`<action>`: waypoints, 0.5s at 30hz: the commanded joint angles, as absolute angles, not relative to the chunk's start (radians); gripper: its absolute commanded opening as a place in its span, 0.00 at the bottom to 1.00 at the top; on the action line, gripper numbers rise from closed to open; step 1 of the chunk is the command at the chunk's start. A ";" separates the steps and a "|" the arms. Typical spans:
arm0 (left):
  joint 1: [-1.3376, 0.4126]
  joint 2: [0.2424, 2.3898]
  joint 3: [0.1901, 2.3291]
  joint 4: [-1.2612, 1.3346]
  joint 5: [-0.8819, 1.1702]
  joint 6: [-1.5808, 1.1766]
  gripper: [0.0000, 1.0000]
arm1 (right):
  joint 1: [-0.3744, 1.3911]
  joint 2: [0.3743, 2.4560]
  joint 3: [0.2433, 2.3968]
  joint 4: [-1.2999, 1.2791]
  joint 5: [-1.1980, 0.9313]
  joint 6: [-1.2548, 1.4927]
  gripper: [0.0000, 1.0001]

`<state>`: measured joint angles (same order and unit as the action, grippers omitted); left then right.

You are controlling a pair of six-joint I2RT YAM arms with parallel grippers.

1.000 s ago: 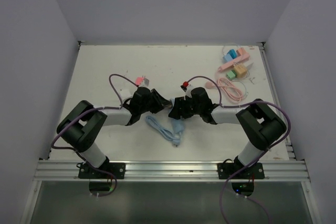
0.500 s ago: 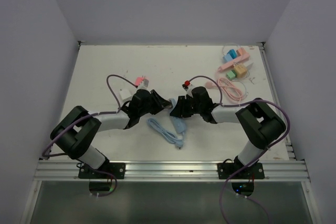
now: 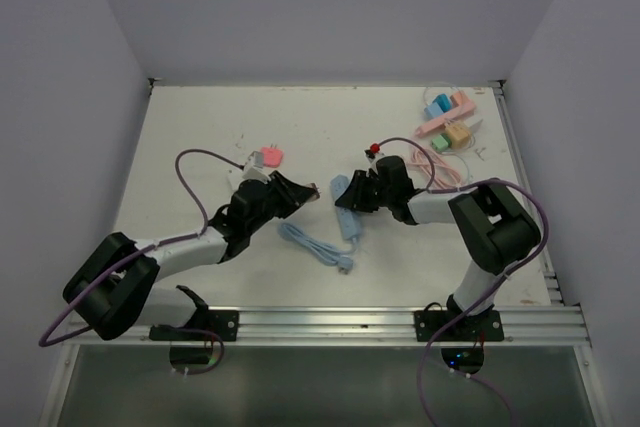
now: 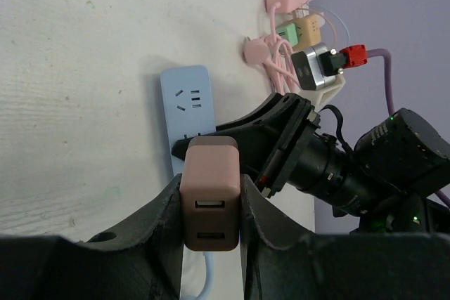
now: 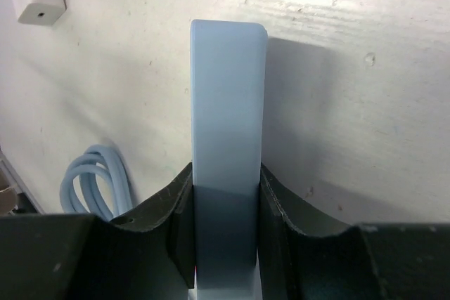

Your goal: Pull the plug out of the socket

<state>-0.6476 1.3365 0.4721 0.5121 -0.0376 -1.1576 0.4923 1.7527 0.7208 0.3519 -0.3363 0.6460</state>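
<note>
A light-blue power strip (image 3: 345,215) lies mid-table, its blue cable (image 3: 312,244) coiled in front of it. My right gripper (image 3: 356,195) is shut on the strip's far part. In the right wrist view the strip (image 5: 228,103) stands between the fingers (image 5: 179,223). My left gripper (image 3: 306,198) is shut on a pink plug block (image 4: 211,198) with two USB ports. In the left wrist view the strip (image 4: 186,107) lies just behind the plug. From above, a small gap shows between the left gripper and the strip.
A pile of pastel chargers and a pink strip (image 3: 447,125) lies at the back right, with a coiled pink cable (image 3: 440,169) beside it. These also show in the left wrist view (image 4: 295,29). The cable coil (image 5: 98,180) lies left of the right fingers.
The two grippers have drawn apart: the left arm pulled back to the left with the plug, the right gripper moved right and farther with the strip, which now shows between them.
</note>
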 commanded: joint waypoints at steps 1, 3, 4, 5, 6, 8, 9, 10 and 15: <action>-0.646 1.281 0.454 0.574 -0.077 -1.126 0.00 | 0.482 1.796 0.680 0.147 -0.158 0.624 0.00; -0.644 1.264 0.454 0.513 -0.112 -1.108 0.00 | 0.480 1.783 0.672 0.153 -0.158 0.623 0.00; -0.635 1.255 0.454 0.483 -0.118 -1.098 0.00 | 0.477 1.776 0.669 0.158 -0.161 0.623 0.00; -0.624 1.253 0.453 0.474 -0.101 -1.092 0.00 | 0.479 1.770 0.664 0.166 -0.166 0.618 0.00; -0.605 1.256 0.451 0.469 -0.080 -1.085 0.00 | 0.477 1.758 0.655 0.184 -0.172 0.615 0.00; -0.513 1.276 0.440 0.485 -0.005 -1.077 0.00 | 0.477 1.747 0.646 0.201 -0.190 0.611 0.00; -0.477 1.287 0.437 0.494 0.032 -1.059 0.00 | 0.477 1.743 0.640 0.213 -0.193 0.612 0.00; -0.416 1.311 0.443 0.498 0.047 -1.045 0.00 | 0.477 1.737 0.637 0.218 -0.205 0.611 0.00; -0.301 1.460 0.535 0.483 0.126 -0.957 0.00 | 0.477 1.735 0.629 0.261 -0.247 0.601 0.00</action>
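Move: The pink plug lying on the table is about 15 cm ahead and 10 cm to the left of the left hand, some 11 cm lower. At that same table height, the white plug is roughly 9 cm ahead and 19 cm left, the blue power strip about 11 cm to the right and level with the hand, and the blue cable coil around 10 cm back and 3 cm right. From the right hand, the pink plug is about 13 cm ahead and 20 cm left. The brown plug, already free of the blue strip, is carried in the left hand's closed fingers leftward and forward towards the pink plug, some 10 cm in all. It rises slightly and moves slowly at first, then speeds up and sinks about 2 cm below its start, the hand turning about 10 degrees counter-clockwise. The right hand keeps its pinch on the strip. ##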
